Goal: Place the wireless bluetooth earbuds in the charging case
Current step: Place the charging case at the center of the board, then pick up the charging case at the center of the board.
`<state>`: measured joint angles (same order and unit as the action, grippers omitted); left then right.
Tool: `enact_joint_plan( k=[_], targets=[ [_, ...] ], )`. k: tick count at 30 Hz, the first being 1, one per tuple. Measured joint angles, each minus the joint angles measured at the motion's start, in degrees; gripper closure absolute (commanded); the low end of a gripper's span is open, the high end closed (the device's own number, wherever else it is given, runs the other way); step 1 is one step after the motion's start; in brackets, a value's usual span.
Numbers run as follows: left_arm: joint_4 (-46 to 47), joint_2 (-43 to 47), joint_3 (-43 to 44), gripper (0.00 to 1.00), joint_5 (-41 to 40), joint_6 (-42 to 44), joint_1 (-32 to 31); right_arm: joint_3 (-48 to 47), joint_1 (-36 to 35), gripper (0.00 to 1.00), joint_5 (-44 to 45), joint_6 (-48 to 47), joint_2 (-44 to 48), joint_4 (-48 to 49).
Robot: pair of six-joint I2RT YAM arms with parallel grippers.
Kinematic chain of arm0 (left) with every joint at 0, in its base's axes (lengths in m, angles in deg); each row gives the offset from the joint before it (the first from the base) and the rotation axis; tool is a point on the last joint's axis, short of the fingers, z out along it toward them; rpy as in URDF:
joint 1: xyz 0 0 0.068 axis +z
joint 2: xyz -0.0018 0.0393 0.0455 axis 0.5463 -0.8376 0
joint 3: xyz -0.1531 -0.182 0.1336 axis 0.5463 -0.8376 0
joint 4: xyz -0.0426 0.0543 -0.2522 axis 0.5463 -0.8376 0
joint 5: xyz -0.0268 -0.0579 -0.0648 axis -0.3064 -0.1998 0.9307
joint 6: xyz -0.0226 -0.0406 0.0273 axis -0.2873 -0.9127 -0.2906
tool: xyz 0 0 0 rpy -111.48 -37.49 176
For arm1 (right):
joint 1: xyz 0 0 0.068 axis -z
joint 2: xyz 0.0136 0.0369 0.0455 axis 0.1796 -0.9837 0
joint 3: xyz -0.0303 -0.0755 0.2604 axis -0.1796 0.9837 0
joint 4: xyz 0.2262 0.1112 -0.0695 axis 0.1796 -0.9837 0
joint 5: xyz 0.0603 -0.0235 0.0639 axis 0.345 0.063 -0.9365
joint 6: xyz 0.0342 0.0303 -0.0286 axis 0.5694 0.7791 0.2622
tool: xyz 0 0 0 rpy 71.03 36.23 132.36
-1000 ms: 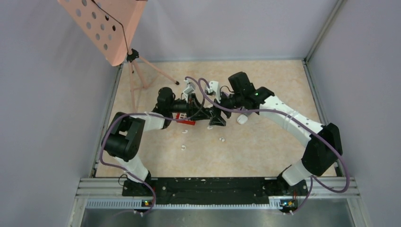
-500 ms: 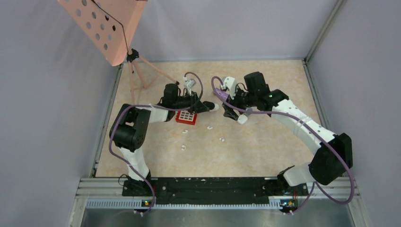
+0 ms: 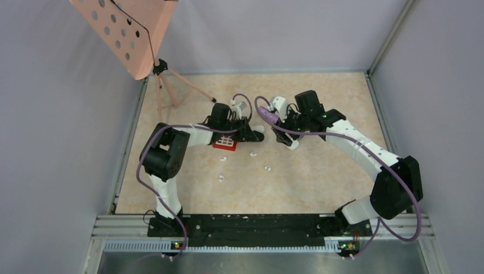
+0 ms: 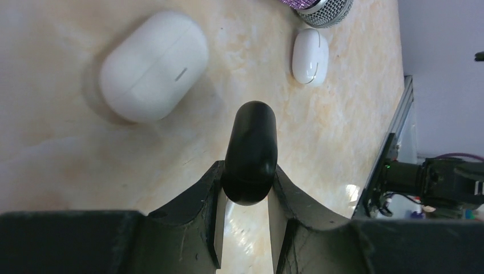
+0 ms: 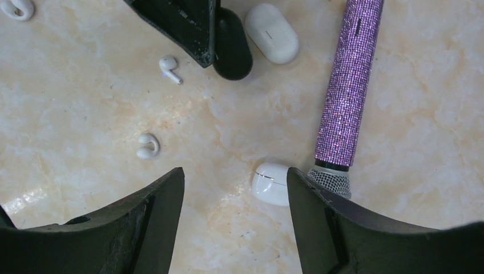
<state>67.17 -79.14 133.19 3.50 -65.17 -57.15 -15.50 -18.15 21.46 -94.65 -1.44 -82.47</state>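
Note:
My left gripper (image 4: 245, 197) is shut on a black oval charging case (image 4: 249, 149), held low over the table; the top view shows the left gripper (image 3: 254, 136) at mid-table. A white stemmed earbud (image 5: 169, 67) lies just beside that black case (image 5: 232, 44). A white hook-shaped earbud (image 5: 148, 146) lies nearer my right gripper (image 5: 235, 197), which is open and holds nothing. In the top view the right gripper (image 3: 281, 137) faces the left one. More white earbuds (image 3: 267, 168) lie in front of them.
A large white case (image 4: 153, 65) and a small white case (image 4: 310, 56) lie ahead of the black one. A purple glitter microphone (image 5: 348, 85) lies by the small white case (image 5: 272, 184). A red block (image 3: 225, 143) sits under the left arm. A pink music stand (image 3: 128, 31) is at back left.
The left gripper has lowered the black case towards the table. The right gripper pulled back to the right and its jaws have narrowed a little.

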Motion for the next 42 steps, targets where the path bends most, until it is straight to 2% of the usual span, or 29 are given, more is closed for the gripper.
enact_joint_plan(
  k=[4, 8, 15, 17, 20, 24, 32, 34, 37, 42],
  targets=[
    [-1.6, -3.1, 3.74, 1.0, -1.4, -4.48, -2.95, 0.0, 1.51, 0.35, 0.81, 1.01, -0.9, 0.02],
    [-2.29, -8.55, 8.24, 0.89, -2.36, -8.87, -5.05, 0.0, 2.64, 0.35, 1.25, 1.55, -0.87, 0.04],
    [-4.42, -10.64, 11.78, 0.61, -3.56, -12.37, -6.47, 0.0, 5.05, 0.34, 1.42, 1.6, -0.85, 0.0],
    [-5.68, -10.54, 12.26, 0.5, -4.48, -11.61, -6.54, 0.0, 5.51, 0.33, 1.05, 1.53, -0.85, 0.02],
    [-8.92, -8.68, 12.26, 0.43, -6.73, -8.57, -6.58, 0.0, 5.79, 0.31, -0.11, 1.11, -0.9, 0.26],
    [-14.43, -2.82, 10.78, 0.42, -11.96, -2.34, -6.36, -0.24, 5.79, 0.31, -2.25, 0.04, -1.86, 1.86],
    [-26.95, 6.84, 11.45, 0.41, -16.59, 12.98, -5.27, -3.67, 5.79, 0.34, -10.19, -4.07, -10.05, 4.63],
    [-26.86, 10.73, 8.63, 0.41, -16.94, 13.84, -4.59, -4.98, 5.79, 0.36, -12.24, -5.99, -12.46, 5.86],
    [-26.47, 17.88, 2.56, 0.41, -14.16, 11.89, 0.15, -7.98, 5.79, 0.37, -14.27, -9.14, -17.27, 7.76],
    [-23.93, 21.31, -1.99, 0.42, -9.81, 8.87, 8.57, -14.14, 5.27, 0.36, -14.99, -14.1, -26.1, 9.07]
  ],
)
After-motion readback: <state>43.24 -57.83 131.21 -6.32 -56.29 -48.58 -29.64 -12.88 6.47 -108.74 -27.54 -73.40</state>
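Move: The left hand already holds the charging case; its set-down spot at the board's centre is about 5 cm to the right, level fore and aft and 3 cm below. The larger white case lies roughly 3 cm ahead and 2 cm right, the nearest white earbud some 6 cm back, straight behind, both about 4 cm below. From the right hand, the spot is about 3 cm ahead, 7 cm left and 13 cm below. Left hand lowers the charging case about 6 cm rightward, opens, retreats 15 cm left and up; right swings forward. ##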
